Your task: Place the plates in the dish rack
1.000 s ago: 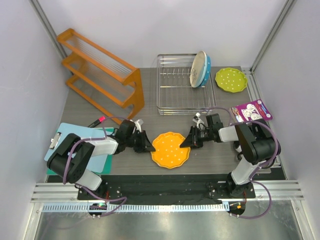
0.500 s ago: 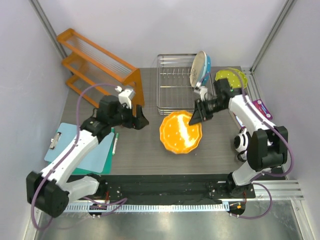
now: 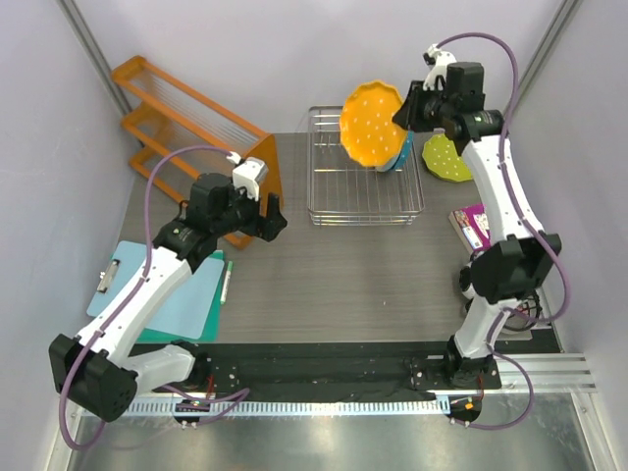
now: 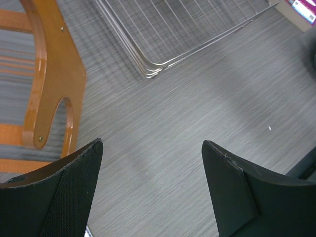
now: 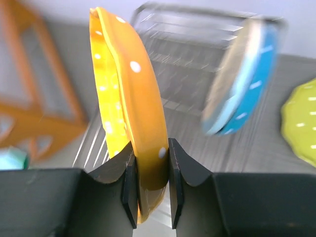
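My right gripper (image 3: 405, 110) is shut on the rim of the orange dotted plate (image 3: 373, 123), holding it on edge in the air over the back of the dish rack (image 3: 343, 191). In the right wrist view the plate's edge (image 5: 123, 98) is pinched between the fingers, gripper (image 5: 150, 197). The cream plate (image 5: 229, 84) and blue plate (image 5: 254, 89) lean together in the rack's right side. On the table to the right of the rack lies the lime-green plate (image 3: 449, 159). My left gripper (image 3: 276, 218) hangs open and empty over the table, gripper (image 4: 150, 168).
An orange slatted shelf (image 3: 196, 128) stands at the back left, close to the left gripper, shelf (image 4: 49, 74). A blue clipboard on a teal mat (image 3: 167, 299) lies front left. A purple card (image 3: 471, 226) sits by the right arm.
The right arm lifted the orange plate off the table and carried it up over the rack. The left gripper let go of the plate, opened and drew back toward the shelf.
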Controlling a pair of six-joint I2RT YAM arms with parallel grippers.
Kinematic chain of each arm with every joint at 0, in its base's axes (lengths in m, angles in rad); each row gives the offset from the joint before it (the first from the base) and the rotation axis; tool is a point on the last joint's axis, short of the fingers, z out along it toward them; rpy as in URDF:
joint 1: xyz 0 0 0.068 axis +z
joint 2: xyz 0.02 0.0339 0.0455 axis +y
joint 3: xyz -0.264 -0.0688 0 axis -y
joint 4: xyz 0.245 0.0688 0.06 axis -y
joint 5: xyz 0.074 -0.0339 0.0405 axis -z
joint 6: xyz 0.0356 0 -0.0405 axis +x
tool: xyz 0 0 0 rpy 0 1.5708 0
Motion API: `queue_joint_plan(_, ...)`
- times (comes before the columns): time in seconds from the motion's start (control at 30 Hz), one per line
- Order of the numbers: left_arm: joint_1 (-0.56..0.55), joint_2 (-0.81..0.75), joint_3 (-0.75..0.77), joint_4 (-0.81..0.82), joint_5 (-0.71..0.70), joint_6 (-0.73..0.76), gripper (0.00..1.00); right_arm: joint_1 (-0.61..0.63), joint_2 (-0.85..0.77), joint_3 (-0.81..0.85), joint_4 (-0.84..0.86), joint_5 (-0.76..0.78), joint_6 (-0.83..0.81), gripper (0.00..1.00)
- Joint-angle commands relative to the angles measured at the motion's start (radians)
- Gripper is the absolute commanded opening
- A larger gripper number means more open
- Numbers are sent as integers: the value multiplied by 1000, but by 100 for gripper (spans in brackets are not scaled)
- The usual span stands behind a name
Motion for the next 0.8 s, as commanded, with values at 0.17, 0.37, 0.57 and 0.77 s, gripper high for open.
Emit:
queue_joint_plan(0.17, -1, -60, -85, 81, -60, 45, 82, 34, 187, 236, 373, 511, 171, 1)
queue_joint_plan(0.37, -1, -49, -96, 85, -63, 45, 82, 85, 273, 303, 405, 639, 60, 1)
queue_joint_plan(0.57, -1, -32, -105, 100, -66, 41, 82, 149, 313, 309, 456, 810, -30, 1)
queue_joint_plan(0.77, -1, -18, -105, 111, -68, 42, 82, 226, 337, 283, 490, 975, -141, 1)
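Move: The slot wanted for the yellow plate, just left of the standing beige plate, is some 11 cm ahead of the right hand, 3 cm to its left and 20 cm below. The beige plate itself is 11 cm ahead, straight in line sideways; the blue plate stands 3 cm right of the beige one. The green plate lies 12 cm ahead and 19 cm right of the hand, 33 cm down. From the left hand, the slot is about 30 cm ahead, 33 cm right, 11 cm below. The yellow plate, still pinched at its edge, is carried by the right hand about 12 cm forward towards the slot beside the beige plate, veering some 5 cm right and sinking 6 cm, then swinging back left nearly as far and rising about a centimetre. The wrist turns some 30 degrees clockwise and rolls its right side up about 20. The empty left hand sinks 2–3 cm, fingers open. ##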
